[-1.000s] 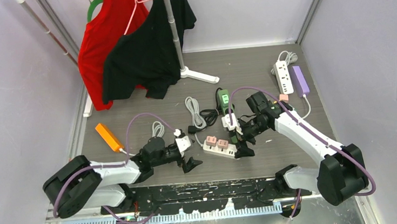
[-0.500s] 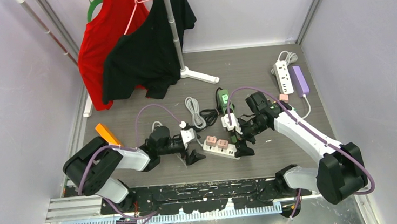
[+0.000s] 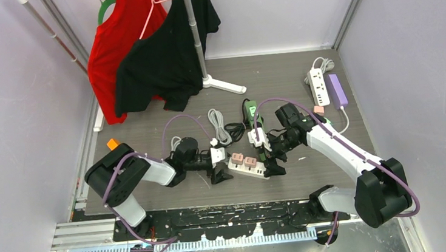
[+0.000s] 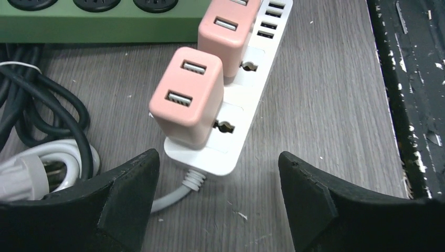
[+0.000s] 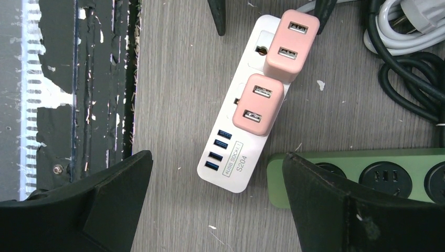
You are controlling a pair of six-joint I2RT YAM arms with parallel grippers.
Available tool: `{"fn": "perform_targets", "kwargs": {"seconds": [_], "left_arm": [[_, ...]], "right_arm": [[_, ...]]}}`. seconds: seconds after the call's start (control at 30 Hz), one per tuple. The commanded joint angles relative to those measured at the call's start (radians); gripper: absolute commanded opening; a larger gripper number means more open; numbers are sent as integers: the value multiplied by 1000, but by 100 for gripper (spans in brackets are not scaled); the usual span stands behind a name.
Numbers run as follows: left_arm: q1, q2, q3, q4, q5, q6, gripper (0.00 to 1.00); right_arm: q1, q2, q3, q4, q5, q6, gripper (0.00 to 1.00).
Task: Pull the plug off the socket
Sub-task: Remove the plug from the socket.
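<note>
A white power strip point(image 3: 247, 166) lies on the table with two pink plugs point(image 3: 243, 159) pushed into it. My left gripper point(image 3: 220, 164) is open at the strip's cable end, its fingers either side of that end but not touching. In the left wrist view point(image 4: 219, 194) the nearer pink plug point(image 4: 188, 97) and the strip point(image 4: 246, 121) sit just ahead of the jaws. My right gripper point(image 3: 270, 157) is open at the strip's USB end. In the right wrist view point(image 5: 218, 194) both pink plugs point(image 5: 257, 105) and the strip point(image 5: 231, 157) lie between and ahead of the open jaws.
A green power strip point(image 3: 253, 118) lies beside the white one, with coiled black cable point(image 3: 233, 130) and white cable point(image 3: 215, 123) nearby. Another white strip point(image 3: 319, 86) and a purple block point(image 3: 338, 90) lie at the back right. An orange block point(image 3: 112, 144) is at left. A clothes stand point(image 3: 201, 48) is behind.
My left arm has reached right, bringing its open gripper up to the white strip's cable end. The right arm and the strip have not moved.
</note>
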State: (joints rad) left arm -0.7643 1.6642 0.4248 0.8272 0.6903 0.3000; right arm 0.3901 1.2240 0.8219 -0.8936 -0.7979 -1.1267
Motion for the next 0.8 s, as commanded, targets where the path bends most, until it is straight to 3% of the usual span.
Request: {"fn": "perform_targets", "kwargs": {"seconds": [0.0,0.27,0.43,0.63,0.77], "left_arm": [[0,25,54,2,24,61,83],[1,112,149,-55,68,75,79],[1,156,173,-37,105,22,63],[1,178,158,13,101,-34,46],[0,172,143,29,83,-53,34]], "right_arm": [[6,-4,11,13,-15,-10,99],[36,-1,-4,46,-18,4,97],[87,-29,-69,222,22,128,93],[137,1,-92,384,176,245,78],[138,-8,-98,426,196,292,69]]}}
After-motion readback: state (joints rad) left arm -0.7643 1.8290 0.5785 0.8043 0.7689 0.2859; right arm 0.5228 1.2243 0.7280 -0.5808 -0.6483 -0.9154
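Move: The left hand is just short of the white socket's left end: about 4 cm to its right, 1 cm ahead and 2 cm lower. The left pink plug sits 2 cm ahead and 5 cm right of that hand. The right hand hovers above the socket's USB end, with the right pink plug about 3 cm ahead, 5 cm left and 5 cm below. From it the left plug is 5 cm ahead and 9 cm left, the green socket's near end 4 cm ahead and 1 cm left. The left fingers close on the front and back sides of the white socket's left end and pinch it, after the hand slides about 3 cm right, 1 cm forward and 1 cm down, with the grip effort rising. The right hand waits, then goes left and down towards the right pink plug and finishes forward, about 2 cm each way, partly narrowing its fingers without yet gripping the plug. ##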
